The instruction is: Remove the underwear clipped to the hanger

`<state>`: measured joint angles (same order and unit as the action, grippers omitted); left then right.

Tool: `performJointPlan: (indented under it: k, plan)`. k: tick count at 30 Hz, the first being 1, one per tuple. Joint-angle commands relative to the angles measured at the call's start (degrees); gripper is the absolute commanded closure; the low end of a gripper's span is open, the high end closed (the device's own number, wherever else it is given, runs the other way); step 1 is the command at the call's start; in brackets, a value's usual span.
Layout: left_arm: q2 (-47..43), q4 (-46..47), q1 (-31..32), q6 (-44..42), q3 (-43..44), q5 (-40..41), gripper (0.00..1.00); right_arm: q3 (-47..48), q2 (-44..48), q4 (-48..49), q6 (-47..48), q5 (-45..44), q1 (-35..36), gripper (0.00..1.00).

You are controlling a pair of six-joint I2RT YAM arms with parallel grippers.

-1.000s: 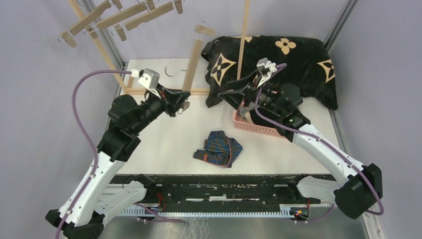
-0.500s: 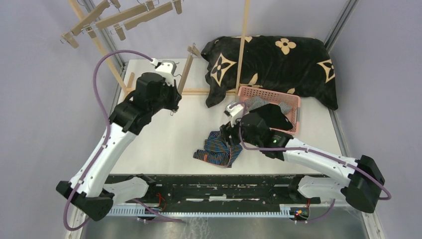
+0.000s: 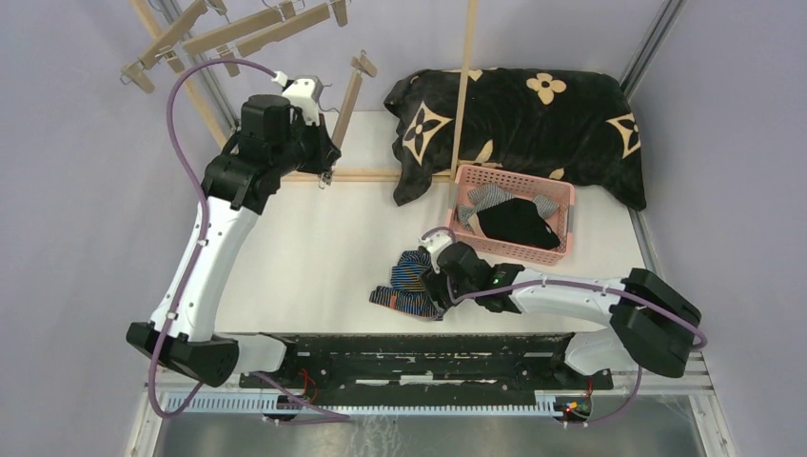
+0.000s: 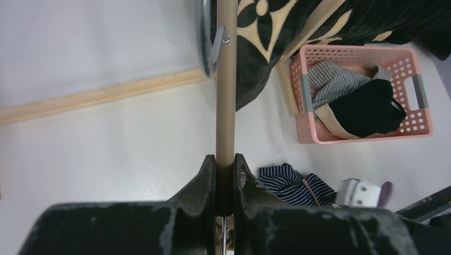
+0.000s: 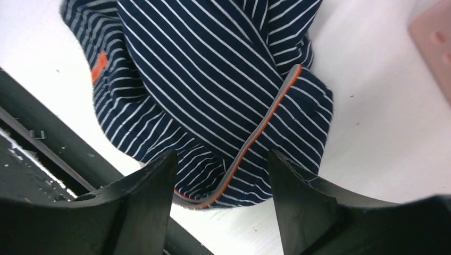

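My left gripper [image 3: 326,162] [image 4: 225,160] is shut on the bar of a bare wooden hanger [image 3: 346,95] [image 4: 226,90], held up at the back left. Dark navy striped underwear [image 3: 411,284] [image 4: 295,186] [image 5: 213,79] lies crumpled on the white table near the front. My right gripper [image 3: 434,284] [image 5: 222,162] hangs open just above its orange-edged waistband, with nothing between the fingers. Grey-white striped underwear [image 3: 481,198] [image 4: 335,82] and black underwear [image 3: 519,224] [image 4: 367,106] lie in the pink basket [image 3: 563,190] [image 4: 351,52].
A black flower-patterned blanket [image 3: 533,105] lies at the back right behind the basket. A wooden rack with several hangers [image 3: 238,33] rises at the back left, its base bar [image 3: 371,175] on the table and an upright pole [image 3: 464,86] beside the blanket. A black rail [image 3: 400,347] lines the near edge.
My right gripper came from the basket forward and down over the navy underwear. My left arm swung the hanger slightly down and back toward the rack.
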<state>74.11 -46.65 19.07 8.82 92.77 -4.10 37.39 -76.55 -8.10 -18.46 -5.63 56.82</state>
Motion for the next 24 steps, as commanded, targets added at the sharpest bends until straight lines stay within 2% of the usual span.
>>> performJointPlan:
  k: [1,3,7,10,16,20,24]
  plan:
    - [2.4,1.4,0.1,-2.5,5.7,-4.3,0.97,1.5,-3.8,2.6,-2.2,0.6,0.5,0.34]
    - [3.5,0.6,0.0,-2.5,8.2,-2.5,0.97,2.1,-5.3,2.6,-2.5,1.0,0.6,0.50]
    - [7.0,-2.2,-0.1,-3.4,15.3,-1.0,0.97,3.8,-7.0,1.4,-2.1,1.3,0.7,0.96]
    - [10.9,-5.2,-0.3,-4.1,21.5,-1.4,0.97,4.7,-5.2,0.1,-1.0,0.5,0.8,0.99]
    - [17.6,-8.6,-3.8,-5.2,29.0,-5.3,0.97,8.1,8.2,-4.6,0.9,-6.0,1.6,0.99]
    - [20.6,-9.8,-5.3,-5.2,32.6,-6.5,0.97,13.0,16.0,-8.2,4.6,-15.5,1.6,0.99]
    - [22.1,-10.5,-6.0,-5.2,35.4,-7.9,0.97,17.5,19.1,-8.9,8.9,-30.9,1.6,0.99]
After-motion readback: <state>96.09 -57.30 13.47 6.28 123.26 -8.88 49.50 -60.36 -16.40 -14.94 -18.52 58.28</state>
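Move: The striped underwear lies crumpled on the table, its middle about 3 cm ahead and 3 cm left of the open right hand and some 4 cm lower. The pink basket is roughly 16 cm ahead and 14 cm right of that hand, about 2 cm lower. From the left hand, which holds the bare hanger, the hung hangers are some 12 cm ahead, 12 cm left and 18 cm up; the underwear is about 12 cm back, 16 cm right and 33 cm below. The striped underwear is pinched near its waistband: the right hand sinks about 3 cm, shuts its fingers on the cloth, then lifts it steeply by some 18 cm, drifting forward late as the fingers tip up about 20 degrees. Meanwhile the left hand keeps its grip on the hanger and carries it about 8 cm forward, rising first and then dipping a little. ##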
